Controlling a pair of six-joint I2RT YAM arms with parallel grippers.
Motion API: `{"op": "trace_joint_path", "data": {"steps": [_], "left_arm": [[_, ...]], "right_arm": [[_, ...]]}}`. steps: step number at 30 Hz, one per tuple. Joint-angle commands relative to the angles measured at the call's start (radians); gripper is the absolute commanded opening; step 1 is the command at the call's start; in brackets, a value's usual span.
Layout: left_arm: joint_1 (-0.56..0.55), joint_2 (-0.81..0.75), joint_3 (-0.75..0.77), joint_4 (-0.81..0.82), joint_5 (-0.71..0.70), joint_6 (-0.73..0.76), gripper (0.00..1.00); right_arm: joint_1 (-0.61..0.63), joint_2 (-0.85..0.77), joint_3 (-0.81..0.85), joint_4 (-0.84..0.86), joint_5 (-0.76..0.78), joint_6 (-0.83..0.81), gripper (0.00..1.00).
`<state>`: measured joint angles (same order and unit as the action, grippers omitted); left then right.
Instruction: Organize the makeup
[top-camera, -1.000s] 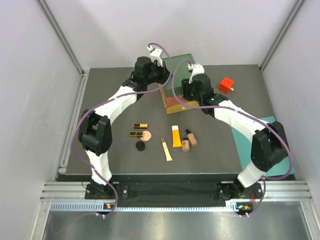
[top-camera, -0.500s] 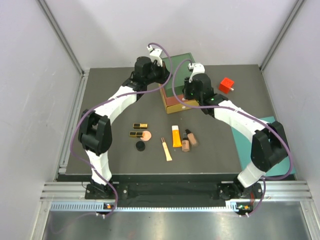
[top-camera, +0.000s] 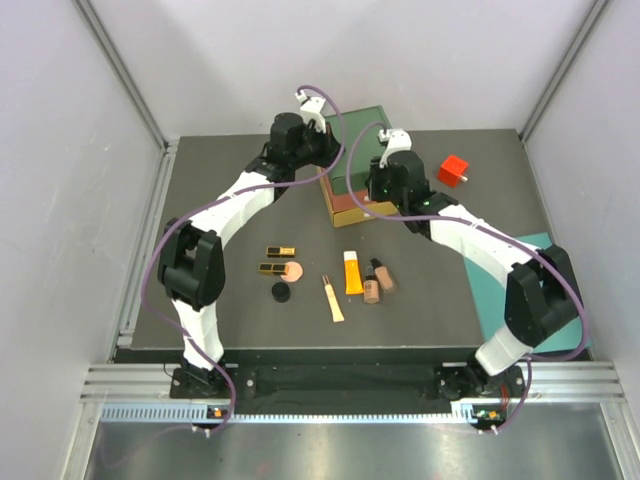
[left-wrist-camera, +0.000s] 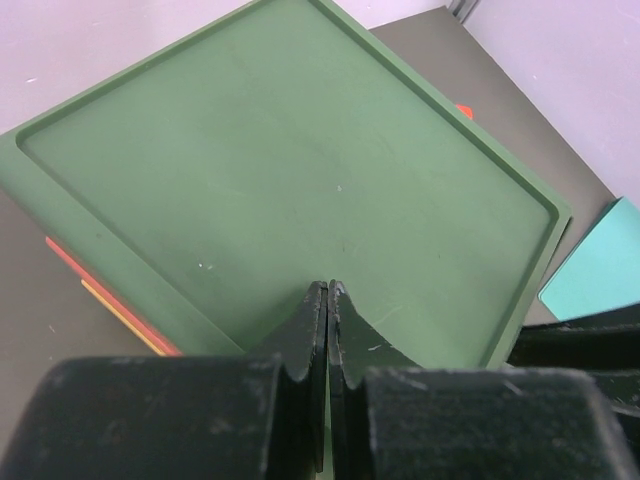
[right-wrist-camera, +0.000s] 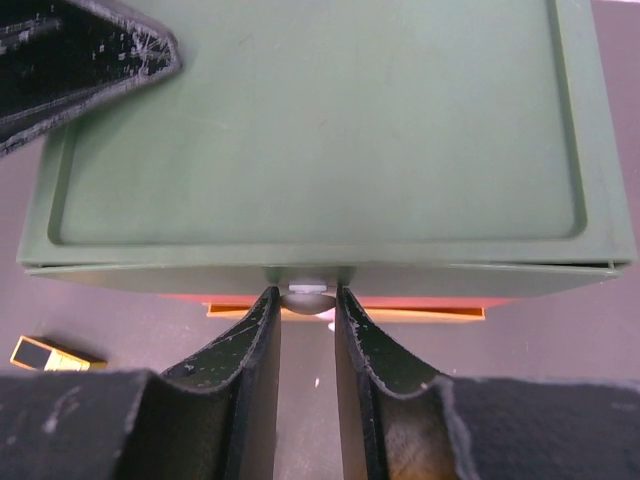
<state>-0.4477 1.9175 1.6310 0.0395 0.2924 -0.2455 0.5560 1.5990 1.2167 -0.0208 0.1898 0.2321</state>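
The makeup lies in a loose row on the dark table: two gold-black cases (top-camera: 281, 251) (top-camera: 272, 268), a round peach compact (top-camera: 293, 270), a black disc (top-camera: 281, 292), a slim peach tube (top-camera: 333, 300), a yellow-orange tube (top-camera: 352, 271) and two tan bottles (top-camera: 371, 289) (top-camera: 384, 277). Both arms are at the drawer box (top-camera: 366, 122), away from the makeup. My left gripper (left-wrist-camera: 328, 286) is shut, its tips resting on the box's green top (left-wrist-camera: 290, 150). My right gripper (right-wrist-camera: 307, 294) is shut on the small grey knob (right-wrist-camera: 308, 300) at the front of the green top drawer (right-wrist-camera: 320, 262).
Red and yellow drawer fronts (right-wrist-camera: 345, 308) show below the green one. A red cube (top-camera: 453, 169) stands right of the box. A teal mat (top-camera: 528, 262) lies at the table's right edge. One gold-black case (right-wrist-camera: 45, 353) shows in the right wrist view.
My right gripper's fingers have come together on the drawer knob, and its wrist has barely moved. The left arm and the makeup have not moved.
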Motion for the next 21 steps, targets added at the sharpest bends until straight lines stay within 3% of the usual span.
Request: {"op": "trace_joint_path", "data": {"steps": [1, 21], "left_arm": [[-0.005, 0.035, 0.006, -0.084, -0.030, 0.020, 0.00], [-0.005, 0.048, 0.000, -0.090, -0.052, 0.017, 0.00]], "right_arm": [[0.013, -0.086, -0.026, 0.022, -0.006, 0.012, 0.00], [0.041, -0.312, -0.226, -0.103, 0.019, 0.075, 0.00]]}}
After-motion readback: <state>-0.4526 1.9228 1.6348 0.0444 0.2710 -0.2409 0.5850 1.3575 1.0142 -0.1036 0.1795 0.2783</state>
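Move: The green top drawer's knob is already between the right fingers, level with the hand point. The cabinet top's middle lies about 9 cm ahead, 2 cm left and 4 cm higher. Down on the table, some 17 cm lower, the yellow tube is about 13 cm back and 3 cm left, the nearer brown bottle about 18 cm straight back. From the left hand the knob is some 8 cm back, 9 cm right and 4 cm below. Right hand keeps the green drawer's knob pinched, pulling back about 6 cm, slightly right; left stays at cabinet top. ##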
